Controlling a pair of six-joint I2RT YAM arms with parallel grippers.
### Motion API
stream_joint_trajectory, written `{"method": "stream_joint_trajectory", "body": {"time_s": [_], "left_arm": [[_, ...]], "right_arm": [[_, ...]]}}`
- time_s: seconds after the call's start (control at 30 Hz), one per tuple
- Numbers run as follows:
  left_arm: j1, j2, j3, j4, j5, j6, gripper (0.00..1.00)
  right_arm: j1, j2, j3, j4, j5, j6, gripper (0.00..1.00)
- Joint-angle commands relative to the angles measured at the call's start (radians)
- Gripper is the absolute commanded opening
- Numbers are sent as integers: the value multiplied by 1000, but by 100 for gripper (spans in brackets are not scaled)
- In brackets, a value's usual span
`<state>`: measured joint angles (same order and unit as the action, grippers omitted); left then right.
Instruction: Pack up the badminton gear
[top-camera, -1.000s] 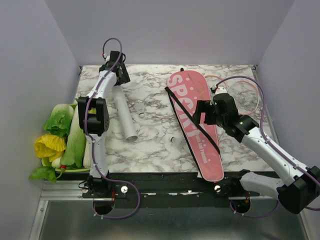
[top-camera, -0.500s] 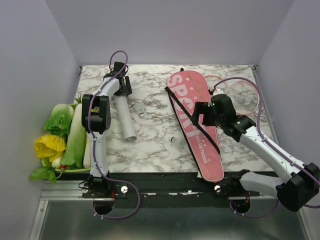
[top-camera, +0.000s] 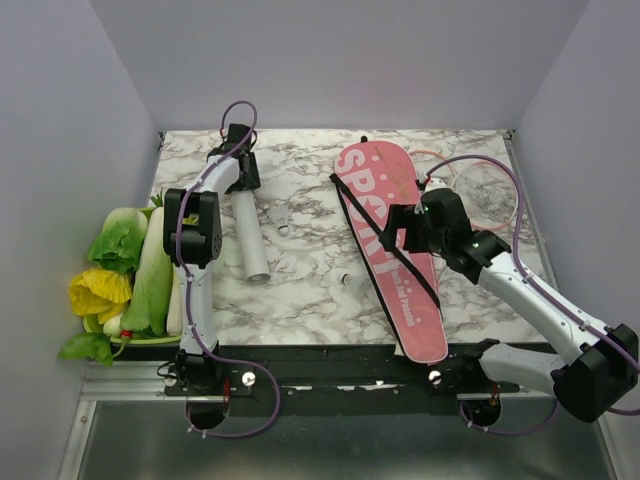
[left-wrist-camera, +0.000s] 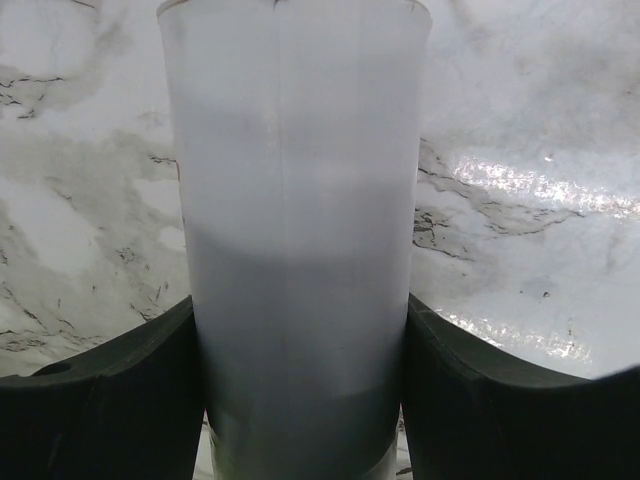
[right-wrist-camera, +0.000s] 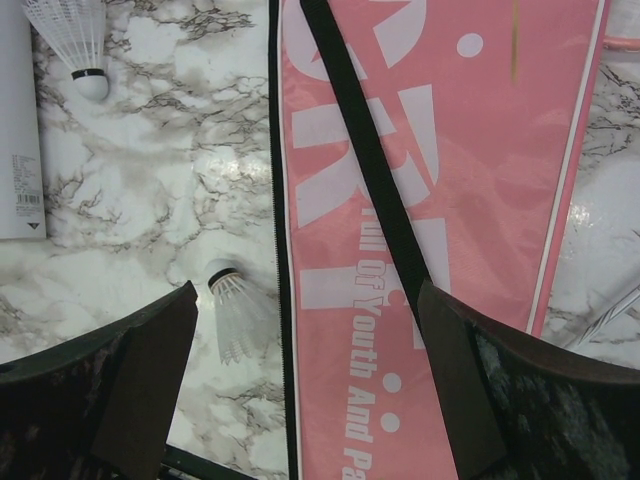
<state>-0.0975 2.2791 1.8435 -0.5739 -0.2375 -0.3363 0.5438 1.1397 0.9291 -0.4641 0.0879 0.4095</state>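
Observation:
A white tube (top-camera: 248, 235) lies on the marble table, its far end under my left gripper (top-camera: 240, 180). In the left wrist view the tube (left-wrist-camera: 300, 250) fills the gap and both black fingers (left-wrist-camera: 120, 400) press its sides, so that gripper (left-wrist-camera: 305, 400) is shut on it. The pink "SPORT" cover (top-camera: 390, 250) with its black strap (right-wrist-camera: 365, 150) lies at mid-right. My right gripper (top-camera: 403, 228) hangs open over the cover, empty (right-wrist-camera: 305, 390). One shuttlecock (right-wrist-camera: 232, 312) lies just beside the cover's left edge, another (top-camera: 281, 220) near the tube. A thin racket head (top-camera: 505, 222) shows right of the cover.
A green tray (top-camera: 150, 340) of leafy vegetables (top-camera: 120, 270) sits at the table's left edge, close to the left arm. Grey walls enclose the table on three sides. Bare marble lies between the tube and the cover.
My left gripper came down onto the tube's far end and closed on it. The right gripper drifted slightly left over the cover, still open.

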Motion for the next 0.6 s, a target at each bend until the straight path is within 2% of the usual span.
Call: {"method": "stream_joint_trajectory", "body": {"time_s": [0.0,0.07,0.1,0.23,0.47,0.5,0.57], "left_arm": [[5,-71,-38,-4,10,19,15],[4,-144,-69,8,33,22,1],[4,-170,-81,12,49,32,0],[-21,-317,-195,41,49,84,0],[-71,-634,-397,89,236,135,0],[-106,-662,-414,91,301,152,0],[-158,-746,-457,94,310,224,0]], "right_arm": [[4,-11,-13,5,-33,8,100],[4,-14,-12,4,-34,2,100],[4,-15,-7,1,-36,-1,100],[4,-24,33,-30,-37,-17,100],[4,-61,115,-125,-33,-43,100],[4,-66,143,-139,-30,-46,100],[4,-77,169,-186,-25,-58,100]]}}
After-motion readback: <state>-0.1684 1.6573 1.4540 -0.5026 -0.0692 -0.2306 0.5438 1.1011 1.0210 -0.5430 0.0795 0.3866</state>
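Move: The pink bag, the likely place for the white tube already held in the left fingers, has its middle some 42 cm to the right and 16 cm back, about 6 cm below that hand. The nearer shuttlecock lies 11 cm right and 8 cm back; the vegetable basket sits roughly 20 cm left and 21 cm back. From the right hand the bag's middle is about 8 cm ahead, 3 cm right and 20 cm below. The white tube, still pinched near its far end by the left fingers, is lifted about 16 cm, with the pull speeding up as it goes. It is also drawn back about 8 cm, then rightward towards the bag, while the wrist tips the fingers outward and turns some 15 degrees clockwise. The right hand, open and empty, rises 3 or 4 cm late on over the bag. ##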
